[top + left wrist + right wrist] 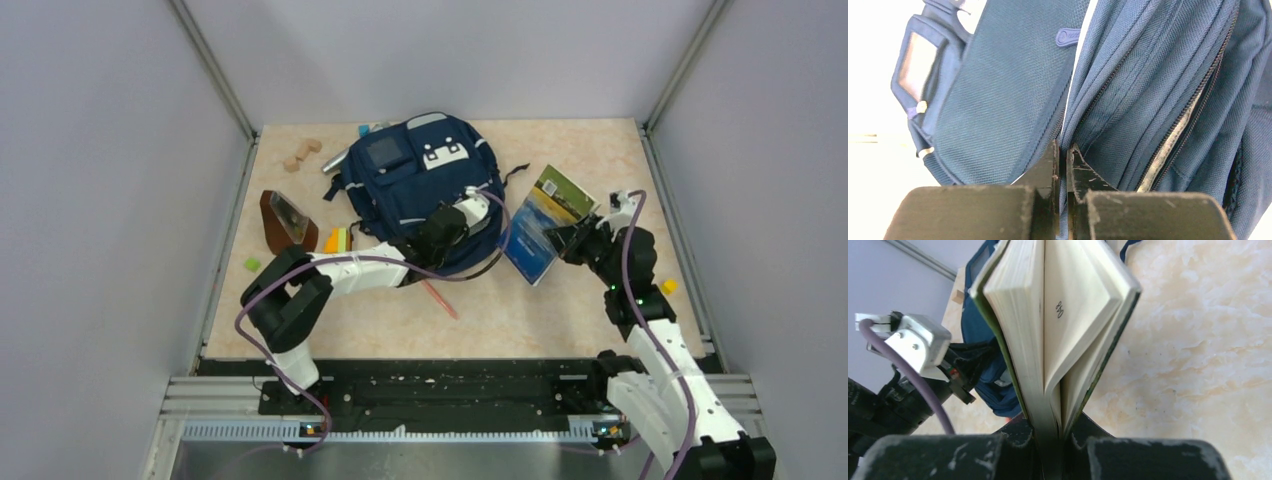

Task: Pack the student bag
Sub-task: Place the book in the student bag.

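The navy student bag (405, 170) lies flat at the back middle of the table, its white patch facing up. My left gripper (482, 200) is at the bag's front part, and in the left wrist view its jaws (1064, 152) are shut on a fold of the bag's blue fabric (1148, 75) beside a zipper line (1173, 135). Right of the bag, my right gripper (572, 240) holds a green-covered book (542, 222) above the table. The right wrist view has the gripper (1053, 427) shut on the book (1058, 315) near its spine, pages fanning apart, with the bag (993, 375) behind.
Left of the bag are wooden blocks (300, 155), a brown case (285, 222), an orange-yellow item (338, 240) and a small green block (252, 264). A pink pen (440, 298) lies in front of the bag. A small yellow piece (668, 286) sits by the right wall.
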`<state>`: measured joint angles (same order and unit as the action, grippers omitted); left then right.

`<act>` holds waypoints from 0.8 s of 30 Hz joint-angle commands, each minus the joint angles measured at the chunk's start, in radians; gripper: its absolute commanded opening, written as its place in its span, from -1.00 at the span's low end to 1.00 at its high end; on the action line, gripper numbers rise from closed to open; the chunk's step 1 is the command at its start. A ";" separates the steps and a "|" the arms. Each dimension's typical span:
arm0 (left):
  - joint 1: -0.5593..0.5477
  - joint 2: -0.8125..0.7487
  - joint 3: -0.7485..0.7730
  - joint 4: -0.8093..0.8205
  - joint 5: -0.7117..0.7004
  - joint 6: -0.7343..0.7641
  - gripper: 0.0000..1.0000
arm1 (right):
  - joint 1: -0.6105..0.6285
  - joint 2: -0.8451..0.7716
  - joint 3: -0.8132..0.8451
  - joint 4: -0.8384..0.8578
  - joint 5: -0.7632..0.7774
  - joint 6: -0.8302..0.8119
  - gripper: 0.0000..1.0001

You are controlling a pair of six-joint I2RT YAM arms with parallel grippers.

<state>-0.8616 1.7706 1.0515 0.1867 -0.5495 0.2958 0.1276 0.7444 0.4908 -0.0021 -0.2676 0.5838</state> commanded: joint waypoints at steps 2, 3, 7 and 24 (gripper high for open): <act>0.027 -0.154 0.112 0.010 -0.063 -0.049 -1.00 | -0.005 -0.087 -0.006 0.078 0.030 0.079 -1.00; 0.026 -0.169 0.137 -0.018 -0.046 -0.062 -1.00 | -0.004 -0.095 -0.013 0.083 0.029 0.098 -1.00; 0.038 -0.204 0.253 -0.173 0.029 -0.112 -1.00 | -0.004 -0.106 -0.060 0.145 0.001 0.220 -1.00; 0.138 -0.239 0.389 -0.358 0.296 -0.257 -1.00 | 0.079 0.234 -0.104 0.597 -0.051 0.637 -1.00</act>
<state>-0.7326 1.6184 1.3651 -0.2436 -0.3183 0.1005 0.1883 0.9031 0.2951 0.3782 -0.3157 1.1168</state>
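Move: The bag's open mouth lies about 20 cm left of the right hand, which already holds the book, some 3 cm farther ahead and 12 cm below. From that hand the red pencil is on the table 23 cm left and 9 cm back, 19 cm down. The left hand already pinches the flap's edge, with the mouth about 5 cm back, 1 cm right and 4 cm below it, and the book some 20 cm right, 7 cm back and 7 cm higher. The bag's flap, still pinched in the left fingers, is hauled up about 12 cm off the mouth, quickly, and then held there, the left hand rolling some 15 degrees with its left side dropping. The book, still gripped by the right hand, rises a touch, then swings down and left about 4 cm each way towards the mouth, rolling nearly 30 degrees left side up and tipping down a little. ##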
